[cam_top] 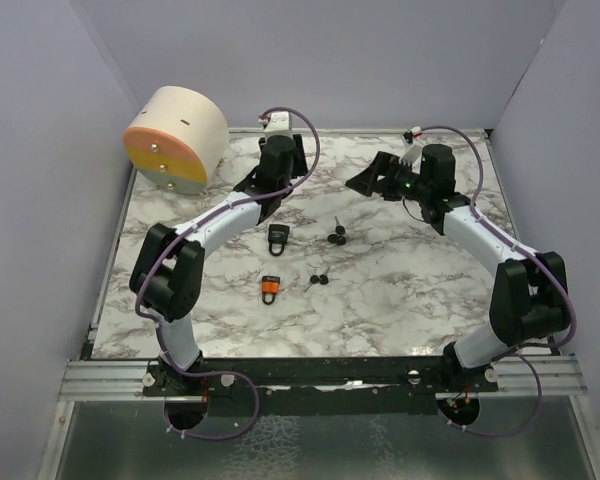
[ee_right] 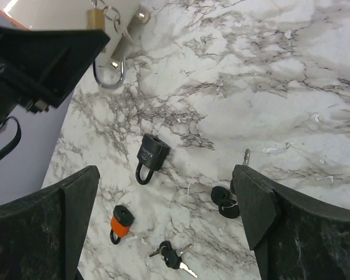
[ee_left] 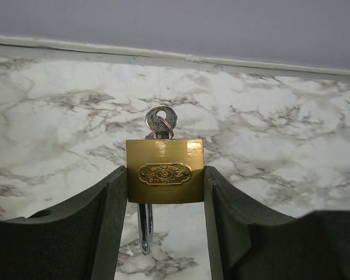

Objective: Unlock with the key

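Note:
My left gripper (ee_left: 164, 178) is shut on a brass padlock (ee_left: 164, 172), its fingers pressing the two sides of the body. A silver key (ee_left: 161, 121) sticks out of the far end, and the steel shackle (ee_left: 144, 227) points back toward the wrist. Whether the shackle is latched cannot be told. From above, the left gripper (cam_top: 270, 178) hangs over the back middle of the marble table (cam_top: 400, 300). My right gripper (cam_top: 368, 180) is open and holds nothing, a short way to the right and facing the left one. In its wrist view the right gripper (ee_right: 166, 198) sees the shackle (ee_right: 109, 76) at the top left.
A black padlock (cam_top: 278, 235) and an orange padlock (cam_top: 270, 289) lie mid-table. Two bunches of black-headed keys (cam_top: 337, 236) (cam_top: 320, 280) lie beside them. A cream and orange cylinder (cam_top: 175, 140) lies on its side at the back left. Grey walls close in three sides.

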### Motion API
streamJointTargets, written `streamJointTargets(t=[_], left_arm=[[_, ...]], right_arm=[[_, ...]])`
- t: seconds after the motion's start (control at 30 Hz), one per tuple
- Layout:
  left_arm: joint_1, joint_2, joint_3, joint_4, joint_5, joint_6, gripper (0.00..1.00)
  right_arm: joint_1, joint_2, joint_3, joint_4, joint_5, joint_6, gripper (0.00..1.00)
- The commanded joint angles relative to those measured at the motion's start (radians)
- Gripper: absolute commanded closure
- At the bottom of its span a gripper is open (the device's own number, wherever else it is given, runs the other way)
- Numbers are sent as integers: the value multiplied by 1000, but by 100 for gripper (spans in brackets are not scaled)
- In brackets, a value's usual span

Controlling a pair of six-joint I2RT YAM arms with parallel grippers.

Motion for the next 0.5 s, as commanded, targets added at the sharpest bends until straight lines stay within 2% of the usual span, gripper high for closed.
streamJointTargets(t=[0.0, 0.27, 0.47], left_arm=[[42, 113, 159, -111, -134, 188, 100], [106, 310, 294, -108, -199, 347, 100], [129, 455, 439, -144, -214, 407, 100]], right_arm=[[1, -60, 17, -88, 73, -74, 1], [0, -78, 21, -119, 85, -99, 1], [-2, -88, 12, -119, 84, -105, 1]])
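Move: The left hand holds the brass padlock with its key in. It is bound, it seems, for bare tabletop at the far side, about 10 cm ahead, 8 cm to its left and 20 cm below. The white drum's middle stands roughly 31 cm left and 10 cm ahead; the black padlock lies some 13 cm back and 5 cm left. From the right hand that bare patch is about 18 cm ahead, 22 cm left and 17 cm below. With the brass padlock still pinched by its body and the gripper's opening unchanged, the left hand first reaches forward and leftward, then sinks ever faster towards the bare tabletop right of the white drum, ending about 11 cm lower, 9 cm farther out and 7 cm more to the left. On the way the wrist rolls nearly 30 degrees, its left side rising, while the fingers dip about 10 degrees and swing about as much to the left. ##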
